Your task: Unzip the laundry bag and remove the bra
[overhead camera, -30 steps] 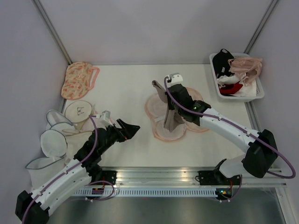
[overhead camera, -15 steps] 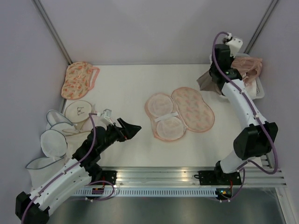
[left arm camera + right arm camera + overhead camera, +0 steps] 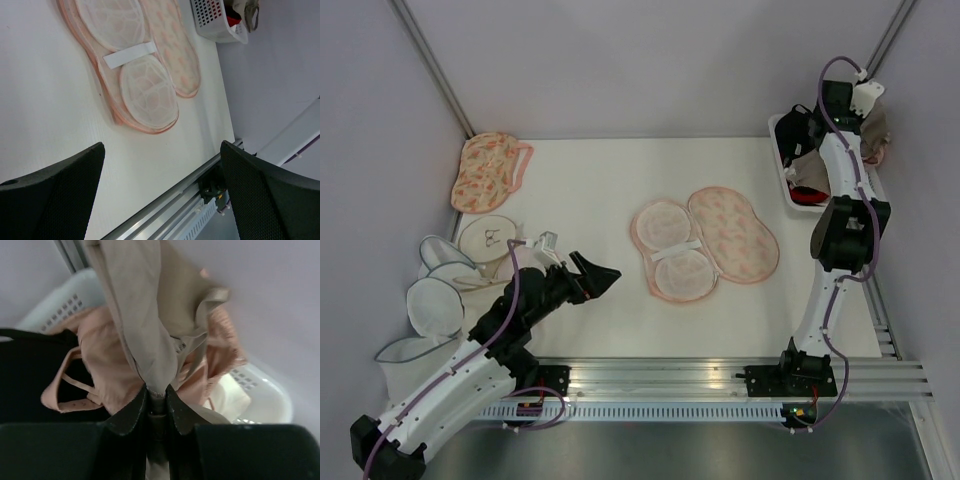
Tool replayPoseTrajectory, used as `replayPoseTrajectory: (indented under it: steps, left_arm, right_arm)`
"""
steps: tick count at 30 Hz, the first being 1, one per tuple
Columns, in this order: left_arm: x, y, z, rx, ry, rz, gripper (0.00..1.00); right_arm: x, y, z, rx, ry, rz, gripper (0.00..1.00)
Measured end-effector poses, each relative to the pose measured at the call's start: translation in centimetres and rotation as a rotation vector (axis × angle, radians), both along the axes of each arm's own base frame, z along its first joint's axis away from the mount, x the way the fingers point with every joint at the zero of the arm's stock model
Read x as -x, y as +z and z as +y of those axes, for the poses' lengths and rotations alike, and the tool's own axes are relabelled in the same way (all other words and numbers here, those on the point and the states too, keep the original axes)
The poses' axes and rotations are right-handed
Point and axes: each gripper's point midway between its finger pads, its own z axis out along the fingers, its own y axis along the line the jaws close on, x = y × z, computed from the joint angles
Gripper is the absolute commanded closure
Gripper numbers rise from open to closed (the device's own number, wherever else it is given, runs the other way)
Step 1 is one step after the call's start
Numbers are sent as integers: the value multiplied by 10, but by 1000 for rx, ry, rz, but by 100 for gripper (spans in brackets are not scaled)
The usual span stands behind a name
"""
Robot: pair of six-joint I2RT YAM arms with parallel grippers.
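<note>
The laundry bag (image 3: pixel 705 243) lies unzipped and spread flat in the middle of the table, its mesh-lined half beside its peach floral half; it also shows in the left wrist view (image 3: pixel 150 95). My right gripper (image 3: pixel 855 122) is shut on the tan-beige bra (image 3: pixel 876 128) and holds it above the white basket (image 3: pixel 840 205) at the back right. In the right wrist view the bra (image 3: pixel 145 315) hangs from the closed jaws of the right gripper (image 3: pixel 156 390). My left gripper (image 3: pixel 605 272) is open and empty, left of the bag, above bare table (image 3: pixel 162 145).
The basket (image 3: pixel 265 395) holds a pale pink bra (image 3: pixel 105 375), a black garment (image 3: pixel 30 370) and red fabric. A second closed floral pouch (image 3: pixel 490 170) lies back left. Several white round mesh bags (image 3: pixel 445 285) lie at the left edge. A metal rail (image 3: pixel 720 375) runs along the front.
My right gripper lifted the bra out of the open bag and carried it right and back, to above the basket. The bag stays spread open. My left arm has barely moved.
</note>
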Motion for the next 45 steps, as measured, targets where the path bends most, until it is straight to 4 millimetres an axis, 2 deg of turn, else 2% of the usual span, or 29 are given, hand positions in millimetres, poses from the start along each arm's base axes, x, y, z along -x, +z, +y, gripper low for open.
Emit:
replayPoseTrajectory:
  steps: [1,3,6,7,10,12,14,19,20,22,23,24,26,28,30,32,34,35,36,38,39,43,45]
  left_arm:
    - [0,-1,1,-3,1,3,0]
    - [1,-2,1,-6,3,7,0]
    - [1,-4,2,-11,4,13,0]
    - [1,-4,2,-12,4,15,0]
    - [1,-4,2,-13,4,15,0]
    - [1,-4,2,-13,4,15,0]
    - [1,-4,2,-12,4,14,0]
    - [2,0,2,-2,4,2,0]
    - [2,1,3,1,4,-3,0]
    - [3,4,3,10,4,-12,0]
    - [3,6,3,15,5,-17,0]
    - [4,8,4,21,5,-22,0]
    - [5,11,5,32,6,-34,0]
    - [6,14,5,40,6,-44,0]
    - [7,16,6,47,6,-54,0]
    - [9,17,7,54,5,-60,0]
    - [11,16,8,65,4,-64,0]
    - [12,15,9,70,4,-66,0]
    - [14,13,10,74,4,-66,0]
    - [16,11,11,81,5,-67,0]
    - [16,9,11,83,5,-66,0]
    - [18,4,12,88,5,-53,0]
    - [19,2,12,90,6,-49,0]
  right_arm:
    - [-6,-15,-1,-11,7,24,99]
    - [-13,-46,2,-39,29,78,70]
    - [-15,-72,11,-81,63,126,34]
    - [-16,-75,14,-89,73,127,30]
    - [-17,-63,23,-94,105,100,19]
    - [-12,-44,29,-88,125,72,15]
    - [-8,-14,36,-74,144,22,12]
    - [10,100,58,-14,203,-190,7]
    - [17,127,67,-5,229,-241,7]
    - [31,160,89,-1,289,-298,8]
    - [40,173,103,-3,324,-322,8]
    - [48,176,121,-16,379,-338,8]
    - [72,162,159,-60,488,-319,7]
    - [100,123,197,-126,598,-272,7]
    - [127,71,218,-194,652,-194,7]
    - [159,10,221,-251,649,-102,7]
    - [198,-53,214,-300,605,-5,7]
    - [220,-76,209,-316,579,35,6]
    - [235,-91,206,-330,558,58,6]
    - [263,-106,202,-366,528,27,7]
    - [271,-106,202,-388,523,-17,7]
    - [282,-106,216,-513,535,-180,10]
    - [287,-121,225,-586,538,-205,11]
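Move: The right hand already hangs over the far right part of the white basket with the grey bra in its shut fingers; the basket's middle lies about 17 cm below, 8 cm to its left and 4 cm back. Inside, the pink bra lies some 13 cm under the hand and 4 cm left, and the black bra 15 cm left and 2 cm farther out. From the idle left hand the basket is roughly 32 cm ahead, 55 cm right and 12 cm below. The right hand sinks another 7 cm or so towards the pile in the basket and opens its fingers wide, letting go of the grey bra, then rises steeply, by about 25 cm from its lowest point. Staying open, it swings left and back out of the basket area and comes down low in front of the laid-open laundry bag's right edge, about 30 cm back and 20 cm left of its start, turned roughly 30 degrees counter-clockwise with its left side rolled up. ##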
